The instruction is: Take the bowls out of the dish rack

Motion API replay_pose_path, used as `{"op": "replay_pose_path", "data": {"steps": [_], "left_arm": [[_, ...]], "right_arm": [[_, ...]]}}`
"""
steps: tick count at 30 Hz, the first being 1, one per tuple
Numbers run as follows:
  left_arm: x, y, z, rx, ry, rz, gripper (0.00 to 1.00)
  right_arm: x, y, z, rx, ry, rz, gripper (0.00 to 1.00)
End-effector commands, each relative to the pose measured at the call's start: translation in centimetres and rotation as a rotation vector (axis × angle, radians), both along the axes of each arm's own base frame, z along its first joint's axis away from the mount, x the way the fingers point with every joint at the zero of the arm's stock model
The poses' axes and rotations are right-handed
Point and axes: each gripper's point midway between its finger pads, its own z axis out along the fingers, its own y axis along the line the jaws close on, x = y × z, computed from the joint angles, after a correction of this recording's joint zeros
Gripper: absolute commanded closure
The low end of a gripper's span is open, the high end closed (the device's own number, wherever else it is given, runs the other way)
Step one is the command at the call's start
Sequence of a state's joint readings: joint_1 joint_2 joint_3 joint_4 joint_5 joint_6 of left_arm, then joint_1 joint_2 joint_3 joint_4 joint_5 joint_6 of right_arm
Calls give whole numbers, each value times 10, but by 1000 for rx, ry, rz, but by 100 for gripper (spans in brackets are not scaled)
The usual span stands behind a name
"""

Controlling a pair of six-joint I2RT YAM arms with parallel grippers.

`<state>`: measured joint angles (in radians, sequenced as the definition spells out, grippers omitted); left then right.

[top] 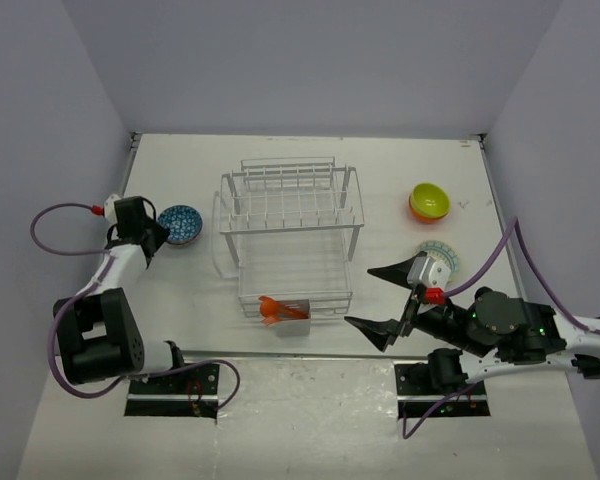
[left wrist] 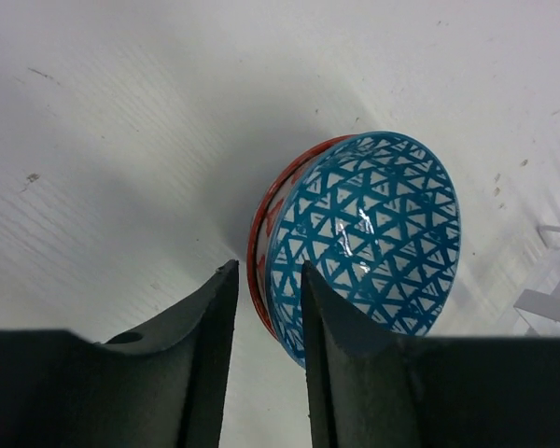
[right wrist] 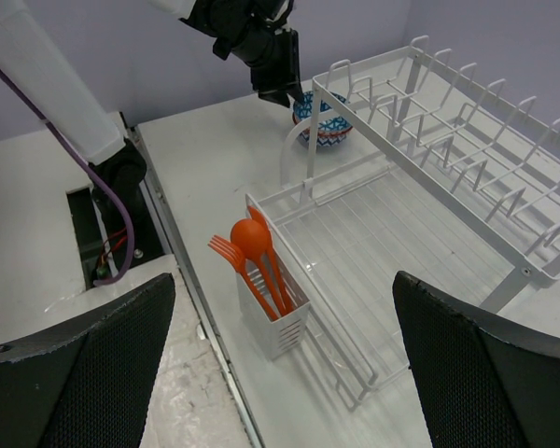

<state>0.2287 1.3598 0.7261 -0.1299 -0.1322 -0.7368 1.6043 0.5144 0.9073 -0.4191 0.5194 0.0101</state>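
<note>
A blue-patterned bowl (left wrist: 373, 224) sits nested in a red-rimmed bowl (left wrist: 261, 224) on the table, left of the white wire dish rack (top: 290, 215). My left gripper (left wrist: 269, 266) stands over the stack's near rim with its jaws a narrow gap apart. One finger is in front of the blue bowl's inside and the other is outside, with table showing between that finger and the rim. My right gripper (top: 360, 296) is wide open at the rack's front right corner, holding nothing. A lime green bowl in an orange one (top: 429, 200) and a pale patterned bowl (top: 442, 262) sit right of the rack. I see no bowl in the rack (right wrist: 448, 187).
The small holder (right wrist: 280, 322) at the rack's front holds orange utensils (right wrist: 257, 247). Purple walls close in the table on three sides. The left arm's purple cable (top: 55, 215) loops out to the far left.
</note>
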Motion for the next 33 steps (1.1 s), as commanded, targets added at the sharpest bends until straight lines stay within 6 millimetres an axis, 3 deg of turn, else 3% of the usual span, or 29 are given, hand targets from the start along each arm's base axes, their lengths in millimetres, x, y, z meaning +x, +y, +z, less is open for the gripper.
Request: {"op": "replay_pose_path", "data": {"steps": [1, 2, 5, 6, 7, 8, 10, 11, 12, 13, 15, 16, 18, 19, 20, 23, 25, 33], "left_arm": [[5, 2, 43, 31, -103, -14, 64], [4, 1, 57, 40, -135, -15, 43], [2, 1, 76, 53, -155, -23, 8], [3, -1, 88, 53, -175, -33, 4], [-1, -3, 90, 56, -159, -54, 2], [-3, -5, 95, 62, -155, -74, 0], [-12, -14, 120, 86, -197, -140, 0], [-19, -21, 143, 116, -264, -177, 0], [-25, -25, 152, 136, -284, -207, 0], [-36, -27, 159, 180, -266, -240, 0], [-56, -29, 187, 259, -305, -260, 0], [-69, -29, 185, 293, -262, -285, 0], [-96, -21, 204, 379, -260, -254, 0], [-104, -20, 209, 398, -268, -230, 0], [-113, -31, 223, 421, -326, -258, 0], [-139, -33, 238, 472, -351, -262, 0], [-153, -33, 238, 495, -346, -263, 0], [-196, -49, 242, 502, -492, -332, 0]], "right_arm": [[-2, 0, 4, 32, 18, 5, 1], [-1, 1, 3, 27, 17, 1, 1], [0, 3, 1, 20, 19, -12, 1], [3, 3, 0, 21, 26, -32, 1], [7, 2, 0, 25, 38, -62, 1], [24, -8, -2, 32, 50, -180, 1], [41, -13, -8, 54, 104, -304, 1], [51, -15, -10, 69, 135, -339, 1], [57, -13, -13, 67, 156, -344, 1], [78, -23, -12, 82, 171, -426, 1], [95, -22, -13, 61, 188, -461, 1], [118, -42, -13, 66, 187, -575, 1], [138, -66, -8, 88, 188, -683, 1], [153, -96, -6, 118, 189, -801, 1], [155, -109, -3, 155, 202, -840, 1], [138, -150, 9, 196, 191, -944, 1], [119, -169, 15, 192, 191, -976, 1], [82, -196, 9, 218, 210, -983, 1]]}}
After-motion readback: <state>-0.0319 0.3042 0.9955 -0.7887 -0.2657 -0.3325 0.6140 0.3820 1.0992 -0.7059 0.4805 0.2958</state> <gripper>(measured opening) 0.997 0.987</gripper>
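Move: The blue patterned bowl, already sitting on the red-rimmed bowl, has its left rim between the left hand's fingers; its middle is about 4 cm right, 3 cm ahead and 3 cm below. The dish rack's middle stands roughly 31 cm to the left hand's right and about level fore and aft. From the right hand, the blue bowl lies some 29 cm ahead, 43 cm left and 30 cm down. The blue bowl's rim is left free as the left fingers, already parting, spread wide and lift off around it; the left hand climbs about 25 cm, first nearly straight up, then also back some 19 cm, tilting upward. After a short wait, the empty right hand, still open, arcs forward, rightward and back, ending farther right and turned about 55 degrees clockwise. ##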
